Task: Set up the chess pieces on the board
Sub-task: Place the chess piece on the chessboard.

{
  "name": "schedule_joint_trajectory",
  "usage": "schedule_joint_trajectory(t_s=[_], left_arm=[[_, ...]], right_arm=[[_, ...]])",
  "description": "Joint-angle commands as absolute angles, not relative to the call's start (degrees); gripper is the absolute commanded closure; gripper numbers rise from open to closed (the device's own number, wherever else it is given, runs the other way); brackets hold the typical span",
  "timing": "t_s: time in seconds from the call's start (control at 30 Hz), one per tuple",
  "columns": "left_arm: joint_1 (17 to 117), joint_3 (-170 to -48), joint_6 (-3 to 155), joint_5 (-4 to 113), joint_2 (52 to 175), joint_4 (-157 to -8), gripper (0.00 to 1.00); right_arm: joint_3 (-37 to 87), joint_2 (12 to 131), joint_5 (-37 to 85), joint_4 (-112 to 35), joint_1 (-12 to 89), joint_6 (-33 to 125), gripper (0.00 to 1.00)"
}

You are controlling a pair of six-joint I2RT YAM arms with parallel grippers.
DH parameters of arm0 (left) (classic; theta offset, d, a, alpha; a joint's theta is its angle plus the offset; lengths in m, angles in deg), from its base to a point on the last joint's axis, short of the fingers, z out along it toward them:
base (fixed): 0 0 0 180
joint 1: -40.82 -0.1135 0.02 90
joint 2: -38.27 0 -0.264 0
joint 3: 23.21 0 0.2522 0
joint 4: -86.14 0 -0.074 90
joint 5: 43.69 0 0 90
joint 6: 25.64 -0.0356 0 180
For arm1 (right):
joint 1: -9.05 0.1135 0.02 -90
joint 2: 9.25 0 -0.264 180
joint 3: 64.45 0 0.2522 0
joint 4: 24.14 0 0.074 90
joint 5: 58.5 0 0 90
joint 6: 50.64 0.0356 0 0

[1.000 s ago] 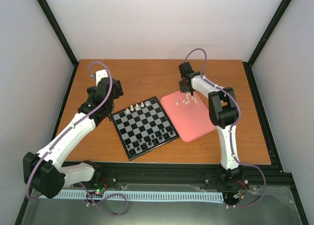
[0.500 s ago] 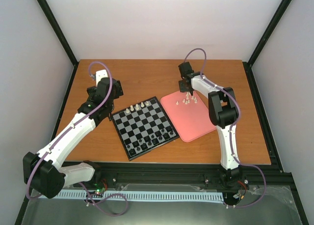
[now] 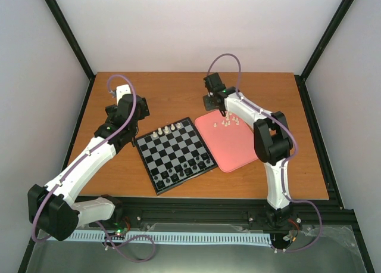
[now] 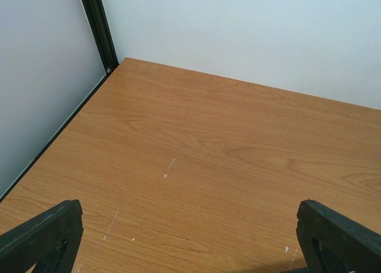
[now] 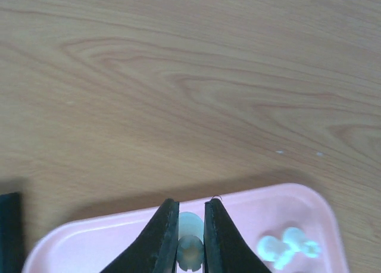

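The black-framed board (image 3: 174, 154) lies between the arms, with several white chess pieces (image 3: 167, 129) on its far row and dark figures along its near rows. More white chess pieces (image 3: 229, 122) (image 5: 286, 247) stand on the pink tray (image 3: 233, 143). My right gripper (image 3: 222, 112) (image 5: 191, 234) hangs over the tray's far left corner, shut on one white chess piece (image 5: 190, 242), a pawn by its round top. My left gripper (image 4: 190, 240) is open over bare table left of the board, its fingers (image 4: 41, 234) at the frame's lower corners.
The wooden table (image 3: 172, 94) runs to the white back wall, with black frame posts (image 4: 98, 25) at the corners. The pink tray (image 5: 89, 240) touches the board's right side.
My right gripper has shut on a white piece and swung left, from the piece cluster to the tray's far left corner. The left arm has not moved.
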State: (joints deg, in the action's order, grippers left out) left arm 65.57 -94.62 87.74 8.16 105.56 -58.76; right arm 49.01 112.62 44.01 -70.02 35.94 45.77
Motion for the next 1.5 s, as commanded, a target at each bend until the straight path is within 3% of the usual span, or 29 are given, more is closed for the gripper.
schedule_joint_trajectory(t_s=[0.0,0.43,1.47], left_arm=[[65.2,-96.9,88.3,7.5,105.2,-59.3,0.00],[65.2,-96.7,88.4,7.5,105.0,-59.3,0.00],[65.2,-96.6,88.6,8.3,105.0,-59.6,0.00]], right_arm=[[49.5,112.0,40.7,-68.5,38.6,44.9,0.92],[53.2,117.6,33.0,-67.9,45.3,44.1,0.92],[56.0,121.6,37.4,-72.2,50.5,43.3,0.91]])
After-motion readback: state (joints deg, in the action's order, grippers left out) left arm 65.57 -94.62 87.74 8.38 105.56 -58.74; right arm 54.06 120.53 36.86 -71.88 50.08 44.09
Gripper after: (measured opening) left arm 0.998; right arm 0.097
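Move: The empty far-row square under the "h" is where the held white piece is bound: about 14 cm to the right hand's left, 6 cm back and 8 cm below. The knight beside it on g stands some 17 cm left and 7 cm back. The loose white pieces on the pink tray lie roughly 6 cm right of this hand and 5 cm back. From the left hand, the h square is about 21 cm right, 7 cm ahead and 25 cm down. The white piece, still pinched in the right gripper, is carried leftward about 14 cm and some 7 cm back, from over the tray's far edge to the board's far right corner. The hand dips on the way, then slows and sinks a couple of centimetres more over the h square, turning about 20 degrees counter-clockwise; the fingers keep their hold. ##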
